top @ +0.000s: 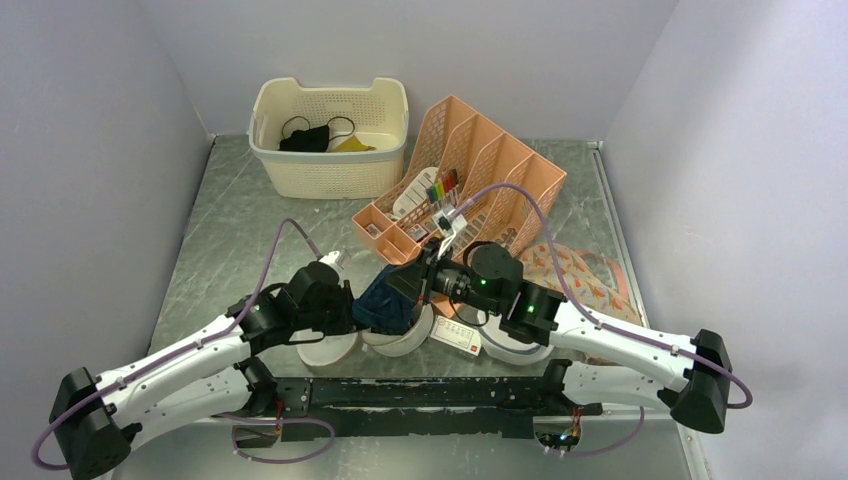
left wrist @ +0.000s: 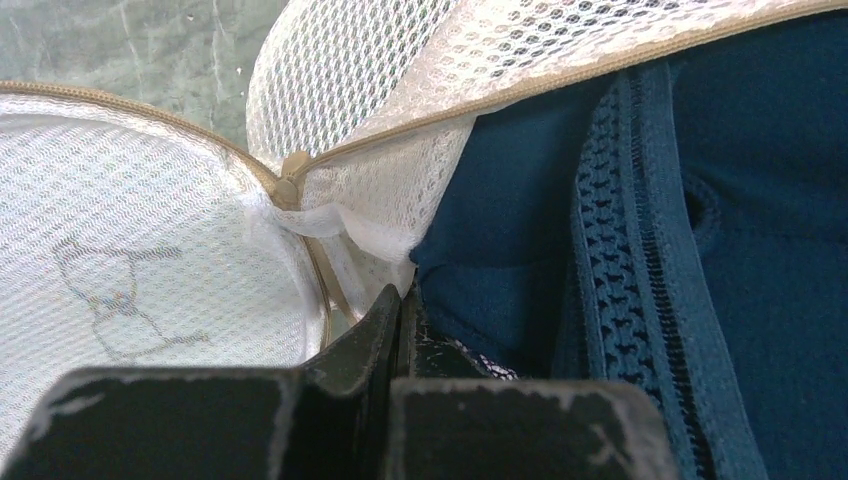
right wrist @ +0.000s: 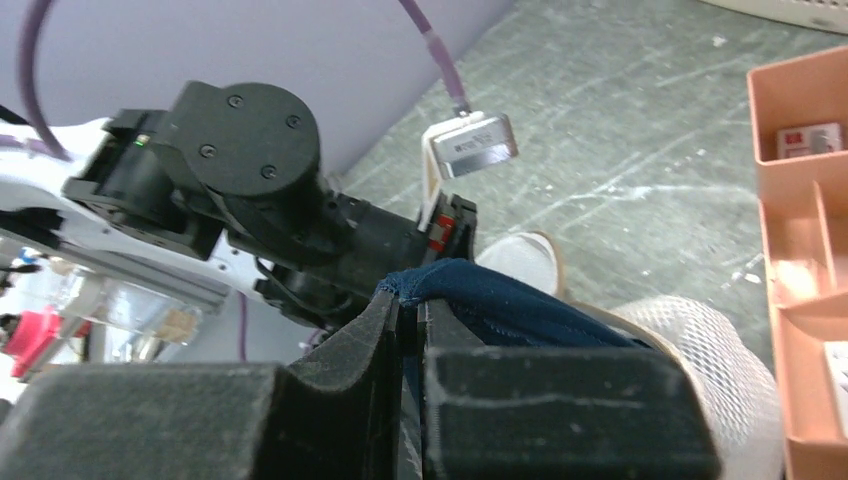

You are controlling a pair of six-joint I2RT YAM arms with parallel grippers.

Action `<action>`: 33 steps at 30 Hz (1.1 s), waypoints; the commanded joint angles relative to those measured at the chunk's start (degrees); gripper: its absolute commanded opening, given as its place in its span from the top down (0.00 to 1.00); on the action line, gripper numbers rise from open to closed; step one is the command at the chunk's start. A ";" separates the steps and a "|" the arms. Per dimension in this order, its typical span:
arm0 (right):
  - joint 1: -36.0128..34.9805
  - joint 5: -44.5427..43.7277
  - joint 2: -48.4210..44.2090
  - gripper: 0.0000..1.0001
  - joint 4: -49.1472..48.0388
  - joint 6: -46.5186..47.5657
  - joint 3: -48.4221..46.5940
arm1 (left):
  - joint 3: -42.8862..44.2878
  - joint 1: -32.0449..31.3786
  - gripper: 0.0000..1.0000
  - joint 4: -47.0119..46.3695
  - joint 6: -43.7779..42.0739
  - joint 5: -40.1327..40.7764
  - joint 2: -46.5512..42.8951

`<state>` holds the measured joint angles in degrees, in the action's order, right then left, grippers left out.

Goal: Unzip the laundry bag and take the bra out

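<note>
The laundry bag [top: 330, 350] lies unzipped on the table between the arms, its white mesh halves [left wrist: 120, 250] edged with a tan zipper [left wrist: 293, 165]. The navy bra [top: 385, 300] bulges out of the opening, and its lace band [left wrist: 620, 260] shows in the left wrist view. My left gripper [left wrist: 402, 300] is shut, with the bag's white mesh edge running into its tips. My right gripper [right wrist: 410, 300] is shut on a fold of the bra [right wrist: 500, 310], lifted above the bag [right wrist: 700, 340]. The two grippers [top: 350, 310] [top: 410, 283] sit close together over the bag.
A cream basket [top: 330, 140] with a black cloth [top: 305, 138] stands at the back. An orange file organiser [top: 470, 170] stands just behind the right gripper. A patterned cloth [top: 585, 270] lies to the right, and a white card [top: 458, 337] lies near the bag.
</note>
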<state>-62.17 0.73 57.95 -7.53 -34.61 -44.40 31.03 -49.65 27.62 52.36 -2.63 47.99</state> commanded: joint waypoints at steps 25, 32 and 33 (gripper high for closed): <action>0.41 1.05 -4.53 1.00 -16.74 -0.02 -6.34 | 3.69 -0.38 0.93 3.98 2.76 6.22 -5.41; 0.38 -4.51 -2.31 1.00 -7.01 9.89 -19.45 | 3.61 -0.39 0.93 8.46 6.61 9.15 -5.77; 0.37 -5.73 -1.74 1.00 -6.08 11.12 -21.04 | 3.11 -0.39 0.93 9.06 7.34 9.75 -6.39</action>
<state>-61.95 0.12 55.75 -17.12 -30.55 -58.70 33.10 -49.71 33.30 56.47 3.77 43.00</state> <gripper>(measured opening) 0.046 0.075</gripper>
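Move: The right fingers already hold the navy bra, bunched up out of the laundry bag; the bag's middle lies about 20 cm below them, level fore and aft and roughly 2 cm to the left. The small white box is some 14 cm to the right and 3 cm back, on the table. From the left hand, which pinches the bag's rim at the zip end, the bag's middle is about 8 cm right, 1 cm ahead and 5 cm lower. Keeping its pinch on the bra, the right hand draws it almost straight up away from the laundry bag, about 18 cm, slowing nearly to a halt partway before rising fast again, while its fingertips tilt up some 20 degrees. The left hand keeps its grip on the bag's rim, riding up a couple of centimetres, then easing left and slightly down. ##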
